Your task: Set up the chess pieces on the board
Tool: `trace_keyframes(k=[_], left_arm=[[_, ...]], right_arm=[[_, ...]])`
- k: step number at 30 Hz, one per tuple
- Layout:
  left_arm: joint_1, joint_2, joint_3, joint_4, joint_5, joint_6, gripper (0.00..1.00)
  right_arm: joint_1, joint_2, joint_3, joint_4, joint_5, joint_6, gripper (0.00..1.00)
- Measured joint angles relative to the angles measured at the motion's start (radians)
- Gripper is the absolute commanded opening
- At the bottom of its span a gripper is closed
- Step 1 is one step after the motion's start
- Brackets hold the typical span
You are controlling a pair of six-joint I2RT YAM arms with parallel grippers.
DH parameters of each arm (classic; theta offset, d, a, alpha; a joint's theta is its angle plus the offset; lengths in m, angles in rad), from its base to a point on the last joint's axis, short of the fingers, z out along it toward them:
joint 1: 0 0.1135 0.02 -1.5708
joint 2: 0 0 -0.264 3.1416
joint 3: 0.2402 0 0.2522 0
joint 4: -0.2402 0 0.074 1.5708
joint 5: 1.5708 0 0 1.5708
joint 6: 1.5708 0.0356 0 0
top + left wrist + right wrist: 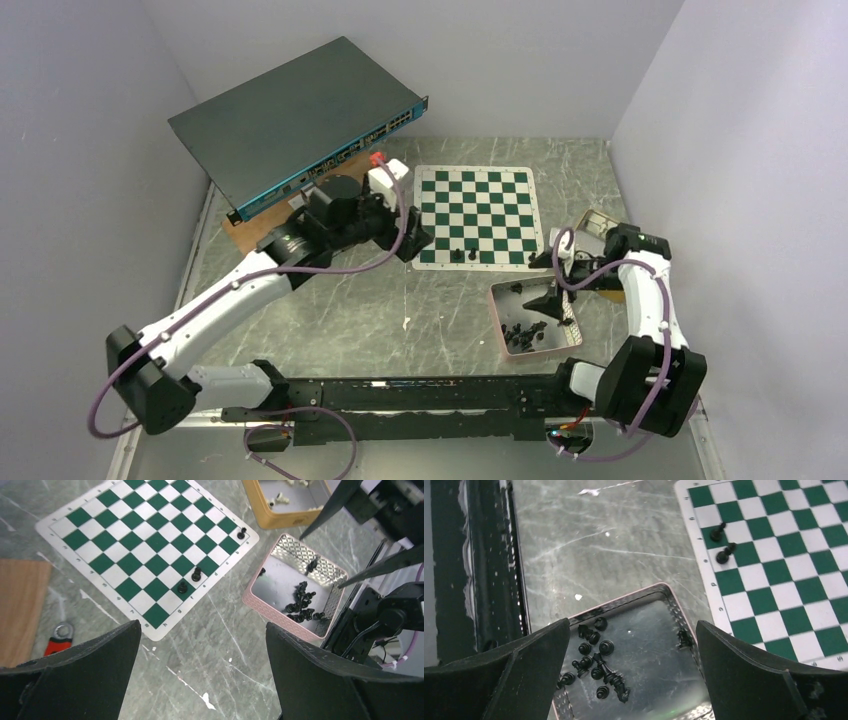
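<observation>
The green-and-white board (476, 200) lies flat at the table's middle. Two black chess pieces (465, 254) stand on its near row, also seen as pieces (190, 580) and pieces (721, 542). A third piece (242, 532) stands at a board corner. Several more chess pieces (596, 660) lie heaped in a pink-rimmed tray (624, 601). My left gripper (412, 243) hovers open beside the board's near left corner; its jaws (203, 625) hold nothing. My right gripper (545, 282) hangs open above the tray, with nothing between its fingers (632, 622).
A network switch (300, 115) rests tilted at the back left over a wooden plank (20, 605). A tan box (280, 517) with white pieces sits behind the pink tray (497, 320). A red-handled wrench (57, 637) lies left of the board.
</observation>
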Motion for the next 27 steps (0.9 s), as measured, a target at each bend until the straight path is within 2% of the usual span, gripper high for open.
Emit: trace_keyframes(k=[4, 8, 15, 22, 27], left_arm=[[0.044, -0.065, -0.005, -0.045, 0.029, 0.009, 1.00], [0.050, -0.073, -0.008, -0.113, 0.051, 0.061, 1.00], [0.050, -0.117, -0.165, -0.111, 0.063, 0.157, 1.00], [0.050, -0.142, -0.178, -0.123, 0.034, 0.212, 1.00], [0.052, -0.152, -0.178, -0.123, 0.036, 0.218, 1.00]], right_arm=[[0.085, -0.034, -0.076, 0.019, 0.048, -0.071, 0.98], [0.169, -0.087, -0.164, 0.097, 0.121, -0.064, 0.90], [0.178, -0.093, -0.230, 0.194, 0.178, -0.060, 0.79], [0.179, -0.042, -0.256, 0.224, 0.211, -0.080, 0.62], [0.181, 0.011, -0.257, 0.228, 0.241, -0.092, 0.57]])
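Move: The black piece standing at the edge of the pile in the pink box is about 5 cm back and 3 cm left of the right hand, some 14 cm below. The lone pawn at the box's far side lies about 7 cm ahead and 3 cm left, while another loose piece sits 2 cm back and 9 cm right, both about as far down. From the left hand that standing piece lies roughly 15 cm back, 25 cm right and 27 cm below. Downward about 10 cm and, early on, back about 4 cm, the right hand sinks over the black pieces in the pink box, swinging counter-clockwise and tipping its fingers steeper while they narrow from wide open to a bit over half. The left hand, empty and open, draws off left and back from the board, rising slightly before it sinks some 5 cm and settles. ##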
